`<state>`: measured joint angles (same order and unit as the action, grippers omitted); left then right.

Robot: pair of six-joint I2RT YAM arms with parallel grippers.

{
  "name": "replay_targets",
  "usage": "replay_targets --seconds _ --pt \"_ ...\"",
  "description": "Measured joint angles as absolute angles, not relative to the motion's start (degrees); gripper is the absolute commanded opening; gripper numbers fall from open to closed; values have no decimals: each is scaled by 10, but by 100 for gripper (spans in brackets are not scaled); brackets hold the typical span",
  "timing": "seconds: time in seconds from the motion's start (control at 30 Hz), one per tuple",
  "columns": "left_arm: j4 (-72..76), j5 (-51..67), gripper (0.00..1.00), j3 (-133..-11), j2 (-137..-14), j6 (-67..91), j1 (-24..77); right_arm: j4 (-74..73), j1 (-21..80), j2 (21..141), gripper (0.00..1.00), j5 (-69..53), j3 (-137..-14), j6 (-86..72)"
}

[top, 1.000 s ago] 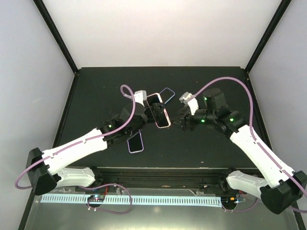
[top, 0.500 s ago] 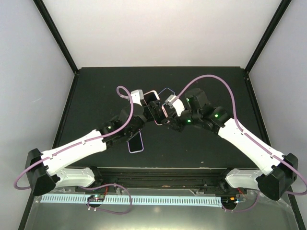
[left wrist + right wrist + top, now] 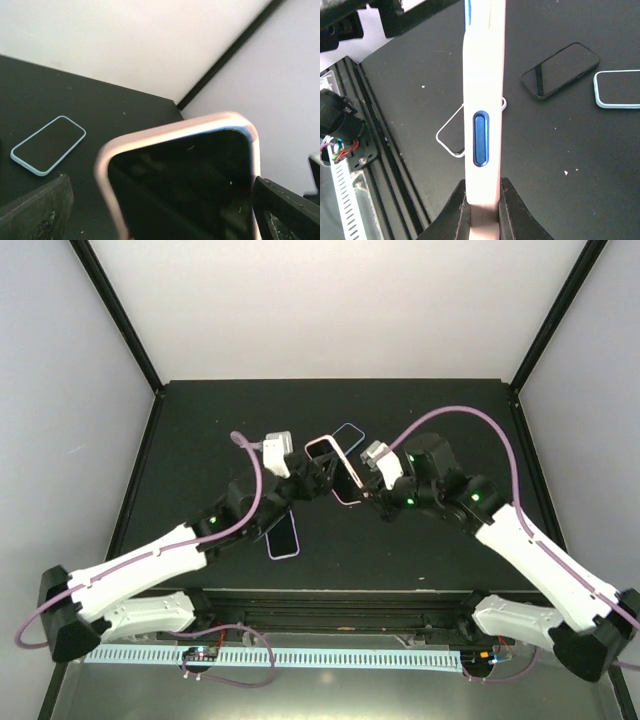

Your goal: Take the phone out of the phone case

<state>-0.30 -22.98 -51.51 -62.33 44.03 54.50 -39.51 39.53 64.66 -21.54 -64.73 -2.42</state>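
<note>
The phone sits in its pink case (image 3: 336,468), held up off the black table between both arms. In the right wrist view the case (image 3: 483,75) is seen edge-on, with a blue side button, and my right gripper (image 3: 482,212) is shut on its near end. In the left wrist view the dark screen and pink rim (image 3: 175,170) fill the space inside my left gripper (image 3: 160,205). It stands open, with a gap between its left finger (image 3: 37,210) and the case. From above, my left gripper (image 3: 312,474) is left of the case and my right gripper (image 3: 364,492) is at its lower right.
A phone in a light blue case (image 3: 348,432) lies flat behind the held one. A bare black phone (image 3: 560,70) lies near it. A phone in a white case (image 3: 283,538) lies closer to the arm bases, under the left arm. Black frame rails (image 3: 330,602) border the table's near edge.
My right gripper has shut on the pink case. My left gripper has opened wider around the case.
</note>
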Motion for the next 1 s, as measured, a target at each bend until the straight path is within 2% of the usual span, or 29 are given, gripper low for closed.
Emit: replay_targets --seconds 0.3,0.43,0.7,0.83,1.0 --pt "35 -32 96 -380 -444 248 524 -430 392 533 1 -263 -620 50" --pt "41 51 78 -364 -423 187 520 -463 392 523 1 -337 -618 94" --pt "87 194 66 -360 -426 128 517 -513 392 526 1 -451 -618 145" --pt "129 225 61 -344 -429 128 517 -514 392 527 1 -469 -618 145" --pt "183 259 49 -314 -432 149 517 -514 392 534 1 -484 -618 144"
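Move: The pink phone case, phone inside, is already pinched at its edge by the right hand; its middle lies about 5 cm ahead, 6 cm left and slightly above. From the open left hand it is some 1 cm ahead, 1 cm right and slightly below. About 25 cm below the left hand lie the blue phone (18 ahead, 3 right), black phone (11 ahead, 9 left) and lavender phone (8 back, 12 left). Left hand draws back about 14 cm, turning clockwise, half closing astride the case's edge; right carries it back 12. ##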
